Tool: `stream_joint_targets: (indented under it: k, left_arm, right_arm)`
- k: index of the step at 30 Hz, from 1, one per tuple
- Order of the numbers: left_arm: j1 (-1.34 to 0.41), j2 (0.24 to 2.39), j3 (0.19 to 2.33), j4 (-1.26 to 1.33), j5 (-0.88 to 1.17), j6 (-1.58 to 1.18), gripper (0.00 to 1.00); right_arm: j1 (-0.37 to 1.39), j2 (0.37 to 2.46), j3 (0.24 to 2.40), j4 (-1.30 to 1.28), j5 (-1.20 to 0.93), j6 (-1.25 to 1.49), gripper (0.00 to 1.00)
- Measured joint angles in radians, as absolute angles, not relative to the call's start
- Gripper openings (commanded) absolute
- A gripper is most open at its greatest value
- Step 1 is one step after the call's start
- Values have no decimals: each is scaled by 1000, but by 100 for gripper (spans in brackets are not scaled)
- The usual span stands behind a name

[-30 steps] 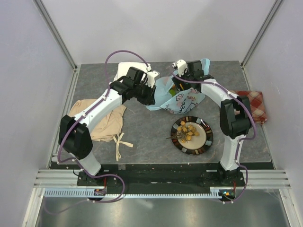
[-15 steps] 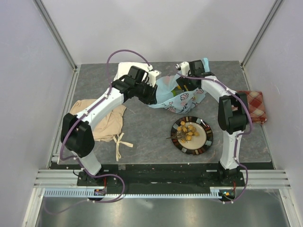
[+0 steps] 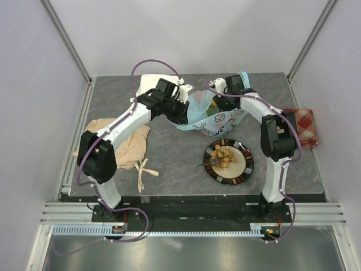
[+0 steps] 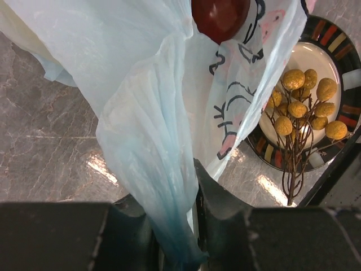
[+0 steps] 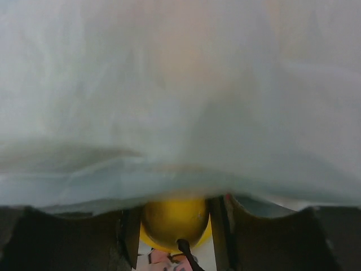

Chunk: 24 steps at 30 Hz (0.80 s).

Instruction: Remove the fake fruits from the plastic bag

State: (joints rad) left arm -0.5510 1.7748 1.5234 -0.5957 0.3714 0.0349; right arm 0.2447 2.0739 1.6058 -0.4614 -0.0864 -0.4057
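Observation:
The light-blue plastic bag (image 3: 217, 119) lies at the back middle of the table. My left gripper (image 3: 181, 114) is shut on a bunched edge of the bag (image 4: 146, 113), holding it up. A dark-red fruit (image 4: 220, 17) shows through the film. My right gripper (image 3: 216, 103) reaches into the bag's mouth. In the right wrist view its fingers sit on both sides of a yellow fruit (image 5: 174, 217) with a dark stem, under the bag's film (image 5: 180, 101). A tan berry cluster (image 3: 223, 157) lies on the striped plate (image 3: 246, 169).
A beige cloth (image 3: 121, 148) lies at the left under the left arm. A folded white cloth (image 3: 148, 84) sits behind the left gripper. A red checked cloth (image 3: 306, 125) lies at the right edge. The plate stands in front of the bag.
My right gripper has moved further into the bag and its jaws have narrowed around the yellow fruit. The left arm has shifted slightly right, still holding the bag.

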Motion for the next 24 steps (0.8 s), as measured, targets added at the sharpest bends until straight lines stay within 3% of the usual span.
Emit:
stream_joint_targets:
  k: [6,13,24]
  left_arm:
    - [-551,1775,1539,-592,371,35,25]
    - [-551,1775,1542,-593,371,35,25]
    - [-551,1804,1578,-590,338,35,25]
  right_arm:
    - [239,1904,1560,-487,-189,-403,1]
    - [223,1636,1498,-429,-363,-324,0]
    - [218,1531,1554,-503,-511,-210,0]
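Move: My right hand is down inside the plastic bag and already grips the yellow fruit. The plate lies about 26 cm back from my right hand, some 4 cm to its left and 5 cm lower. The sprig of golden berries on the plate is about 25 cm back and 7 cm left; the green fruit in the bag is roughly 9 cm left, level ahead. From my left hand, the plate is some 14 cm back, 24 cm right and 15 cm below. Keeping the yellow fruit pinched, I lift my right hand quickly out of the bag, about 23 cm up, drawing back some 8 cm towards the plate's side and a little left, while the wrist rolls some 30 degrees and swings the fingertips out to the left. My left hand keeps its grip on the bag's edge, creeping forward only slightly. ##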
